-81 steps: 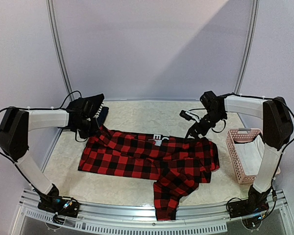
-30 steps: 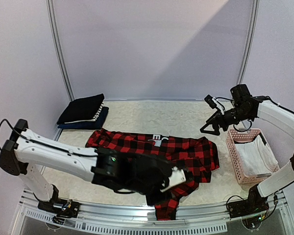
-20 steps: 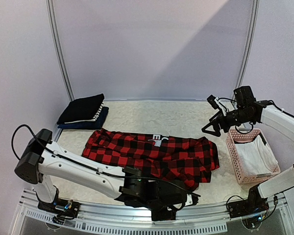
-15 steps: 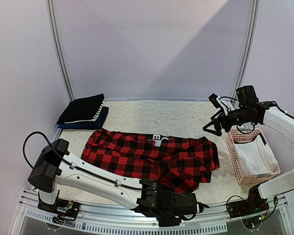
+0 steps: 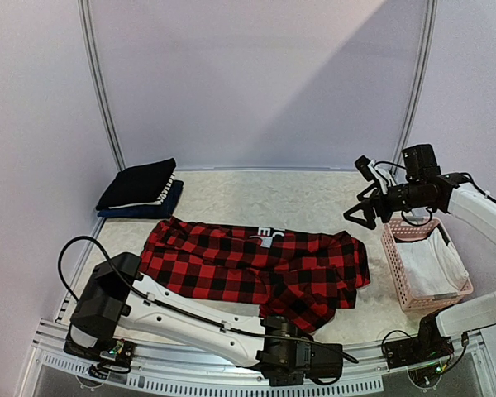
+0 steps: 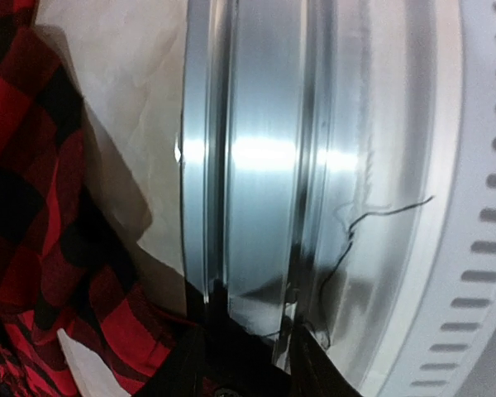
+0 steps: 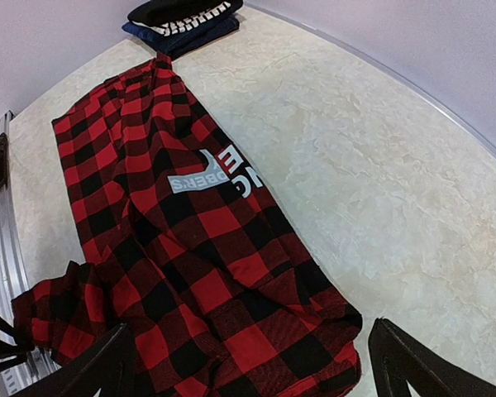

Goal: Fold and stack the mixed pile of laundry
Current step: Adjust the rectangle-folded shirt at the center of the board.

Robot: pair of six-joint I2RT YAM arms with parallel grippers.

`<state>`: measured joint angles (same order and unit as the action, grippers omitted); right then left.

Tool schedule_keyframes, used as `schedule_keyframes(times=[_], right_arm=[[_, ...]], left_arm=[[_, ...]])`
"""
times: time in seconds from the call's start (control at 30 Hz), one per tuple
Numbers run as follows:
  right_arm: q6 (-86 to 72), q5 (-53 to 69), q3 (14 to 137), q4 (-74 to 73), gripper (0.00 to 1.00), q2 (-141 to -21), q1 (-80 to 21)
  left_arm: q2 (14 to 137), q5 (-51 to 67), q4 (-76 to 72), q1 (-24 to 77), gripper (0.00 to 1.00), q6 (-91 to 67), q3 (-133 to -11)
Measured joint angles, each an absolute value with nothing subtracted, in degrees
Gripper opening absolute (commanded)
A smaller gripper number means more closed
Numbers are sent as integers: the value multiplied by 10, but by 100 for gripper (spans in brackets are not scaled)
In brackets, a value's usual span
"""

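Observation:
A red-and-black plaid shirt [image 5: 256, 260] lies spread flat across the middle of the table, a grey printed label showing on it [image 7: 207, 178]. One sleeve [image 6: 33, 207] bunches at the near edge beside the metal rail. My left gripper [image 5: 331, 361] lies low along that near edge. Its dark fingers [image 6: 200, 331] stand partly apart, open, with dark sleeve cloth showing between them and plaid cloth against the left one. My right gripper [image 5: 365, 213] hovers wide open above the shirt's right end [image 7: 252, 372], holding nothing. Folded dark clothes [image 5: 140, 186] sit stacked at the back left.
A pink slatted basket [image 5: 397, 265] stands at the right edge with a white garment [image 5: 436, 263] inside. The aluminium rail [image 6: 264, 149] runs along the table's front. My left arm stretches along that front edge. A thin dark thread [image 6: 372, 217] lies on the rail.
My left arm swung from the back-left stack down to the near edge, over the hanging sleeve. The right gripper rose and drifted right toward the basket, staying open.

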<state>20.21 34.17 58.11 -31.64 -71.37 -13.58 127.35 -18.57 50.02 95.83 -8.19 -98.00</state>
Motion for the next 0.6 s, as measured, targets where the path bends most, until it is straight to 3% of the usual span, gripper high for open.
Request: schedule_keyframes(times=[0.13, 0.27, 0.6], right_arm=[[203, 342, 580, -316, 99, -709, -136], [203, 343, 580, -316, 99, -709, -136], [204, 345, 580, -316, 99, -709, -136]], left_arm=[[1273, -203, 533, 959, 30, -93, -975], [1273, -212, 550, 959, 0, -100, -970], [1223, -259, 551, 951, 0, -122, -924]])
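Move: The loose sleeve's end lies over the metal rail at the near edge, about 3 cm to the left hand's left and 1 cm ahead, a centimetre or so below it. The sleeve's upper fold is some 14 cm ahead and 4 cm to the right of that hand, and the middle of the shirt body about 25 cm ahead and 9 cm left. From the right hand, the sleeve end lies roughly 30 cm back, 17 cm left and 20 cm lower. The left hand's part-open fingers shut on the end of the shirt's sleeve by the near rail and pinch it, after sliding about 3 cm left and 1 cm forward, low over the edge. Closed, they start to lift, going some 2 cm forward and 2 cm up with a little more leftward travel and a slight wrist tilt. ##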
